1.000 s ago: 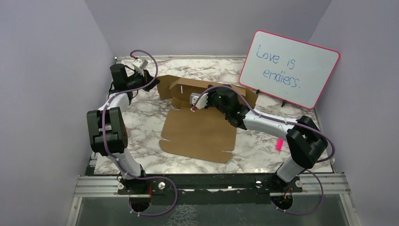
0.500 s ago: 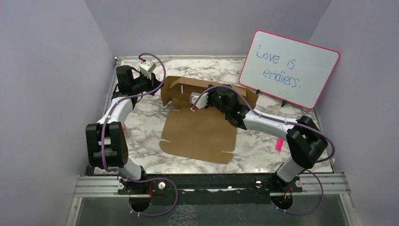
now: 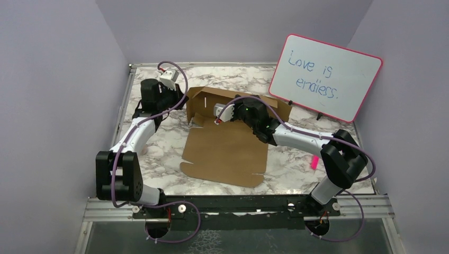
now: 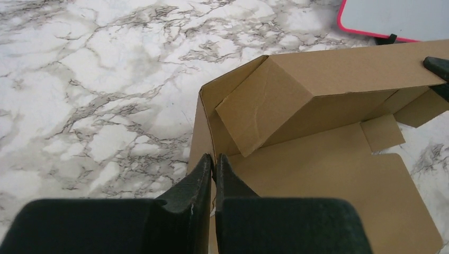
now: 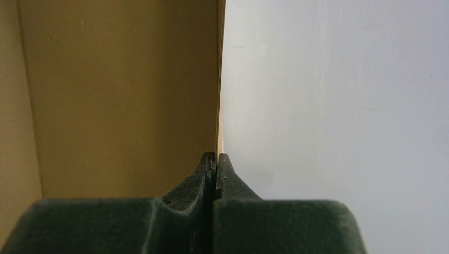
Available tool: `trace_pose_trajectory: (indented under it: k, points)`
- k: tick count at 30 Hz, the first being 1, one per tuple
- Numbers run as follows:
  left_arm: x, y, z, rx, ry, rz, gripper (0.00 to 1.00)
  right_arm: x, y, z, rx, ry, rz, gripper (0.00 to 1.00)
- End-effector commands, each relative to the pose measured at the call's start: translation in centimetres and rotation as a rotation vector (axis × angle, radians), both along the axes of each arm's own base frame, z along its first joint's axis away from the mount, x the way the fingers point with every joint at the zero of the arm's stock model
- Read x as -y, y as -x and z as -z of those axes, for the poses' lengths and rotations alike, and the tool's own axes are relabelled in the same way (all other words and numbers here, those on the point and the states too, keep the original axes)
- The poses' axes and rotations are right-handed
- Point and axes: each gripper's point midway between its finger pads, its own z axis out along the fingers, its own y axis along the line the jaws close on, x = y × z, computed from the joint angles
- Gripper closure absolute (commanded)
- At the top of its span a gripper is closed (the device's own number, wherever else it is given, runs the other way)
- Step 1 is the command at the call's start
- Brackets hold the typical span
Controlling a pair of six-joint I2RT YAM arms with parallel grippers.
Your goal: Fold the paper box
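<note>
The paper box (image 3: 227, 153) is a brown cardboard sheet lying on the marble table, with its back wall and left side flap raised. My left gripper (image 3: 185, 102) is at the box's left rear corner. In the left wrist view it (image 4: 213, 159) is shut on the upright edge of the side flap (image 4: 204, 132), beside a folded corner tab (image 4: 259, 106). My right gripper (image 3: 213, 112) holds the top of the back wall. In the right wrist view it (image 5: 216, 156) is shut on the thin cardboard edge (image 5: 219, 79), with the brown panel (image 5: 122, 95) to its left.
A pink-rimmed whiteboard (image 3: 324, 76) with blue writing leans at the back right, close behind the box's right end. A small pink object (image 3: 314, 162) lies on the table by the right arm's elbow. Grey walls enclose the table on three sides.
My left arm has swung right toward the box, and its gripper has shut on the left side flap, which now stands more upright. The right arm has held still.
</note>
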Motion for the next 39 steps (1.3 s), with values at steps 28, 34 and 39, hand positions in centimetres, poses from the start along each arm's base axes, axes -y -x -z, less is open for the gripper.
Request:
trace_pose_trajectory:
  k: [28,34,39]
  points:
    - [7.3,7.2,-0.4,-0.130,0.349,-0.101,0.95,-0.9,0.7,3.1,0.025,0.055,-0.026,0.99]
    - [7.7,8.8,1.7,-0.139,0.346,-0.110,0.94,-1.5,1.6,2.4,0.063,0.045,-0.051,0.99]
    - [7.8,9.3,2.9,-0.122,0.313,-0.117,0.93,-2.2,2.9,2.4,0.092,0.062,-0.093,0.99]
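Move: The left hand already pinches the free edge of the box's left side flap. The corner tab by the lower panel, where that edge is being drawn, lies about 3 cm right, 8 cm back and 13 cm below. The corner flap is about 5 cm right and 2 cm ahead, level; the top strip's middle is some 20 cm right and 1 cm ahead. From the right hand, which pinches the strip, the corner tab is about 18 cm left, 8 cm back and 13 cm below. Keeping the side flap's edge pinched between its shut fingertips, the left hand draws it back and to the right, roughly 10 cm in all, round towards the lower panel's corner tab, with a slight lift and dip late on. Its wrist rolls some 20 degrees, left side going down. The right hand keeps its pinch on the top strip, easing back barely a centimetre late on. ##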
